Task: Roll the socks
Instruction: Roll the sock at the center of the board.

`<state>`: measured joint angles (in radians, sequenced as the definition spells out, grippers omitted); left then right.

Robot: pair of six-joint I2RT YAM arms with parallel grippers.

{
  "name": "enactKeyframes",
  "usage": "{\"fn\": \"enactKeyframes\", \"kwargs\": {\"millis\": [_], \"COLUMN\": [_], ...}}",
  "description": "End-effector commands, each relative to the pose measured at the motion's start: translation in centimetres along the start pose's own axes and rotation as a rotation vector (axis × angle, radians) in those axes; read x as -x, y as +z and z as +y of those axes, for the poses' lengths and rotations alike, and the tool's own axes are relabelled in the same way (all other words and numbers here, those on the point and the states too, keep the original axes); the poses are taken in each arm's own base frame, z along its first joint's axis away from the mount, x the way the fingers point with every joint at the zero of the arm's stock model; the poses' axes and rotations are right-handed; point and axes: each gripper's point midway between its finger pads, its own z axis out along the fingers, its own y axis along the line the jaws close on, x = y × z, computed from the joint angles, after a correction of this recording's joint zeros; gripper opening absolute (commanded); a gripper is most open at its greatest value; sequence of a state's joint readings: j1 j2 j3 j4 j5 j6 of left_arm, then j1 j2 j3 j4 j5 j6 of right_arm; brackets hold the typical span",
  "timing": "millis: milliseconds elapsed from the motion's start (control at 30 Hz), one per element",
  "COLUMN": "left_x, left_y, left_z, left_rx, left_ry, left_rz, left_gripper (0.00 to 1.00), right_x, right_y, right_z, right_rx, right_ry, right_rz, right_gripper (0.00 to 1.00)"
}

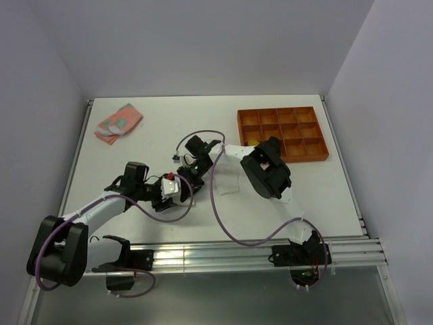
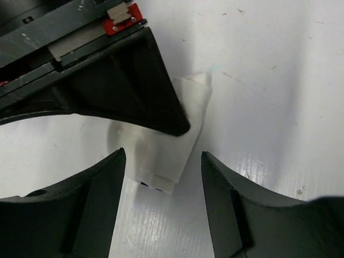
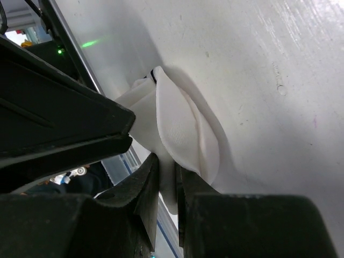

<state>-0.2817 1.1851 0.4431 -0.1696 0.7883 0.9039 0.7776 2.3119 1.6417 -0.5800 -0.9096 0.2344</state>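
Observation:
A white sock (image 3: 185, 134) lies bunched on the table, and my right gripper (image 3: 166, 180) is shut on a fold of it at its near edge. The same sock (image 2: 172, 148) shows in the left wrist view as a folded white strip with a cuffed end, between the tips of my left gripper (image 2: 161, 164). That gripper stands open, its fingers (image 2: 110, 183) apart from the fabric on both sides. One black right-gripper finger (image 2: 140, 91) presses down on the sock from above. From the top, both grippers (image 1: 184, 184) meet mid-table and cover that sock. A pale flat sock (image 1: 229, 180) lies just to their right.
An orange compartment tray (image 1: 312, 150) stands at the back right, close behind the right arm's elbow. A folded pink and green patterned cloth (image 1: 118, 122) lies at the back left. Purple cables loop over the table's front and the metal rail (image 1: 223, 254).

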Motion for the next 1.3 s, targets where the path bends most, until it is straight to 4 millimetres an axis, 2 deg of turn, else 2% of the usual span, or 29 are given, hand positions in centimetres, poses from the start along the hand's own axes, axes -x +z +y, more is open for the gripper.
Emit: {"fn": "enactKeyframes", "kwargs": {"millis": [0, 333, 567, 667, 767, 900, 1033, 1100, 1133, 1167, 1200, 1233, 1267], "left_x": [1.3, 1.0, 0.1, -0.5, -1.0, -1.6, -2.0, -2.3, -2.2, -2.3, -2.4, -2.5, -2.5], "left_y": [0.5, 1.5, 1.8, 1.6, 1.5, 1.6, 1.8, 1.8, 1.8, 1.8, 2.0, 1.7, 1.7], "left_z": [0.3, 1.3, 0.6, -0.3, -0.9, -0.9, -0.9, -1.1, -1.0, -1.0, -0.9, -1.6, -1.7], "left_rx": [-0.019, -0.074, -0.14, -0.192, -0.226, -0.246, -0.256, -0.264, -0.269, -0.276, -0.285, -0.317, -0.328], "left_ry": [0.021, -0.096, -0.149, -0.166, -0.183, -0.227, -0.288, -0.339, -0.348, -0.361, -0.381, -0.41, -0.419], "left_rz": [-0.041, -0.001, 0.048, 0.082, 0.11, 0.149, 0.181, 0.203, 0.205, 0.211, 0.221, 0.229, 0.233], "left_gripper": [0.63, 0.52, 0.45, 0.43, 0.36, 0.21, 0.07, 0.02, 0.01, 0.0, 0.0, 0.01, 0.0], "right_x": [-1.3, -1.9, -2.1, -2.0, -1.7, -1.4, -1.6, -0.7, -1.5, -0.8, -0.3, -1.4, -0.5], "right_y": [1.9, 2.1, 1.8, 1.6, 1.4, 1.2, 0.7, -0.2, -0.3, -0.6, -1.5, -1.5, -2.0], "right_z": [-4.9, -5.5, -5.7, -5.5, -5.4, -5.4, -6.4, -5.7, -6.4, -6.4, -5.3, -5.8, -5.5], "right_rx": [-0.129, -0.149, -0.166, -0.171, -0.177, -0.195, -0.275, -0.295, -0.323, -0.343, -0.341, -0.354, -0.36], "right_ry": [0.045, 0.053, 0.055, 0.05, 0.043, 0.052, 0.062, 0.039, 0.055, 0.034, 0.02, 0.035, 0.01], "right_rz": [0.028, 0.024, 0.016, 0.01, -0.002, -0.031, -0.087, -0.154, -0.161, -0.211, -0.261, -0.265, -0.327], "right_gripper": [0.1, 0.09, 0.09, 0.09, 0.09, 0.1, 0.2, 0.24, 0.32, 0.36, 0.38, 0.44, 0.47]}}
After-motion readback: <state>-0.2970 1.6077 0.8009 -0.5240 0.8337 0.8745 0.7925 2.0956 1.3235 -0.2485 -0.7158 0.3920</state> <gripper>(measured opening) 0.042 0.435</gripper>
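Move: The partly rolled white sock, its end still pinched by the right fingers, lies about 3 cm to the left hand's right, 1 cm ahead and 2 cm below. Of the right hand point, its middle is roughly 1 cm to the left, 1 cm back and 1 cm below. The second white sock lies flat some 14 cm to the left hand's right and 8 cm farther out, about 3 cm below. The sock stays pinned by the right fingers while the left hand sinks about 2 cm onto it, easing roughly 1 cm right and rolling some 25 degrees, forward side dipping. The left fingers shut from well open to pinch the sock beside the right fingers; only then does the right hand open part way and start drawing off about 1 cm to the right. ##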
